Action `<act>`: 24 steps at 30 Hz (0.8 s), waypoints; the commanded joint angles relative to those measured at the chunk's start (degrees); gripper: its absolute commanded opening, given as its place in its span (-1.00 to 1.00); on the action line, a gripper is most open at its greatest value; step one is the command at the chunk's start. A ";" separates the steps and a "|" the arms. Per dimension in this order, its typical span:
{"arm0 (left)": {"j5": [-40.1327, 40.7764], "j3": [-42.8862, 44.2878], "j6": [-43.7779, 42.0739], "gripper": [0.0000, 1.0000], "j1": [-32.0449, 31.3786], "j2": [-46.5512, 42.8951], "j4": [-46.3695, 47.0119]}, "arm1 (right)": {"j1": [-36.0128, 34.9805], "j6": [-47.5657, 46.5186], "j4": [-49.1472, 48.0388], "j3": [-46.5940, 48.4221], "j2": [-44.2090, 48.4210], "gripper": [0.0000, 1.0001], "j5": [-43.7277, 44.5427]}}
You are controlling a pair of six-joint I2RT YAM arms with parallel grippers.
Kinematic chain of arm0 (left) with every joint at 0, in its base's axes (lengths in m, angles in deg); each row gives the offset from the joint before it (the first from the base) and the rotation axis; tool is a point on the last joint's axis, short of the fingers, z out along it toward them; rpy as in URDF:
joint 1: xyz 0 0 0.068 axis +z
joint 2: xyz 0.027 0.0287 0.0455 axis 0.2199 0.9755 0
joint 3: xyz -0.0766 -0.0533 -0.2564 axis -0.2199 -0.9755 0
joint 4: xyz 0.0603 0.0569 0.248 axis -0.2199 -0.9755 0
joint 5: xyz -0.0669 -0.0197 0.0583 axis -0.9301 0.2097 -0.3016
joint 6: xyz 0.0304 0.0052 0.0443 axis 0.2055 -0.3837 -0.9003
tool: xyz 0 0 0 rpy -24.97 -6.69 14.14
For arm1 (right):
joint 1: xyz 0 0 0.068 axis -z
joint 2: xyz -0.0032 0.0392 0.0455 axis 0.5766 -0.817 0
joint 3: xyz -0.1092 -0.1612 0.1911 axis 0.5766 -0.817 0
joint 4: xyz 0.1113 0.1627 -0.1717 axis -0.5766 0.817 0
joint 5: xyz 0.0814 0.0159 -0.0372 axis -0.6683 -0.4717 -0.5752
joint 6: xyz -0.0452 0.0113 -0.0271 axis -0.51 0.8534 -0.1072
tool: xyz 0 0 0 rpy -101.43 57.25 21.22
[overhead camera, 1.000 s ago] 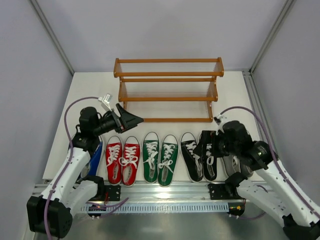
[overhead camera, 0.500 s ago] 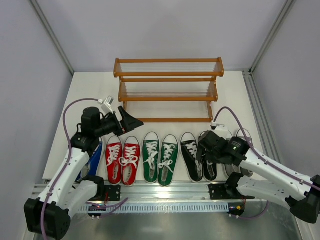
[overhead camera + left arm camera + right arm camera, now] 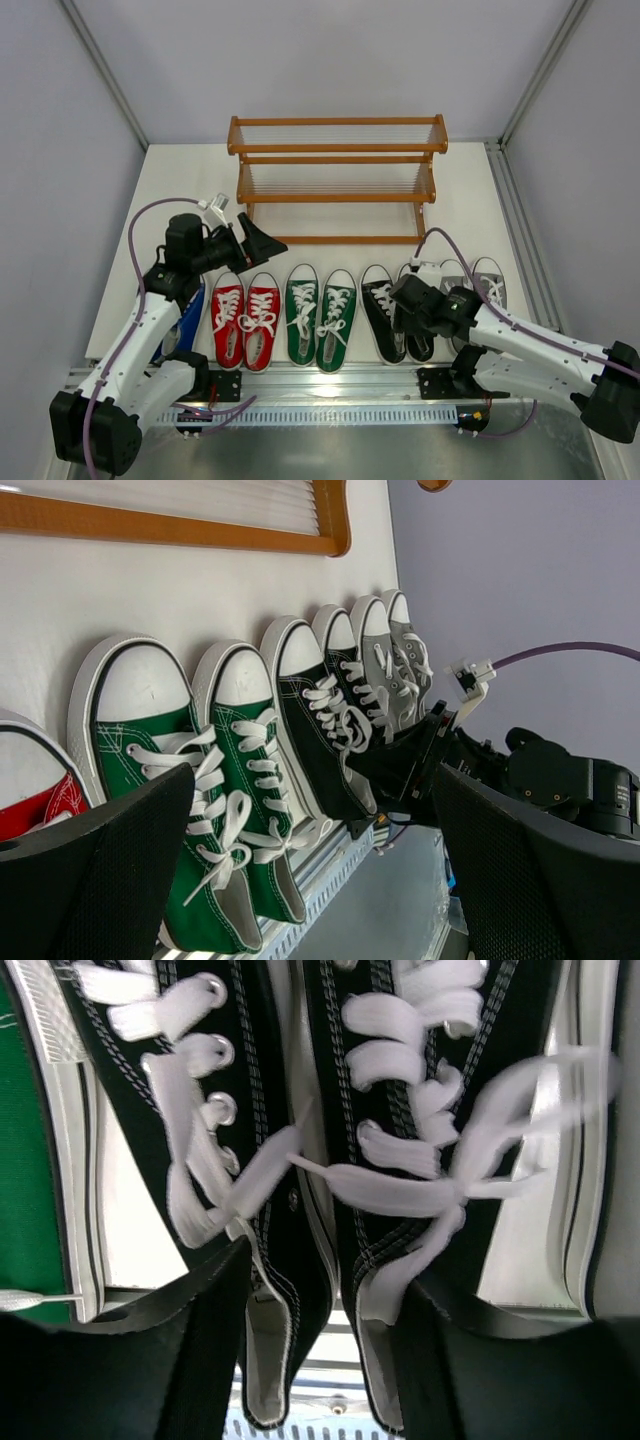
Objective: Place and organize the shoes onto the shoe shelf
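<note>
The shoes stand in a row at the table's near edge: one blue shoe (image 3: 186, 318) partly under my left arm, then red (image 3: 245, 325), green (image 3: 320, 318), black (image 3: 383, 312) and grey (image 3: 490, 280) pairs. The empty shoe shelf (image 3: 335, 180) stands behind them. My right gripper (image 3: 412, 318) is down over the black pair's heel ends. In the right wrist view its fingers (image 3: 190, 1360) reach into the two black shoes (image 3: 285, 1290), with both inner walls between them (image 3: 320, 1335); grey insole still shows beside each finger. My left gripper (image 3: 262, 240) hovers wide open above the red pair, holding nothing (image 3: 315, 880).
The left wrist view looks along the row: green (image 3: 150, 750), black (image 3: 310, 720), grey (image 3: 390, 650) shoes and my right arm (image 3: 520, 775). A metal rail (image 3: 320, 385) borders the table's near edge. White walls enclose the table on three sides.
My right arm has swung down and left onto the black pair, uncovering the grey pair, and its jaws have narrowed. The left arm has barely moved.
</note>
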 commanded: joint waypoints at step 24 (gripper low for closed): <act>0.32 0.07 -2.83 0.99 -0.19 -3.23 -2.19 | -1.19 -1.77 -0.12 4.05 2.74 -0.92 7.50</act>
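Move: The two black shoes lie side by side under the right hand, whose half-open fingers hang over their ankle openings: the left shoe's middle is about 3 cm ahead and 4 cm left, the right one's 3 cm ahead and 3 cm right, both some 4 cm below. The nearer green shoe is 15 cm to the left and 1 cm ahead, the nearer grey shoe 13 cm right and 3 cm ahead. From the left hand, the left black shoe lies roughly 22 cm right, 10 cm back and 20 cm down. The adjoining inner walls of both black shoes get pinched together: the right hand sinks about 3.5 cm, one finger into each ankle opening, tilting some 10 degrees on the way, and the half-open fingers close almost shut. Still gripping, it then rises nearly 3 cm, faster towards the end, and tilts partly back. ##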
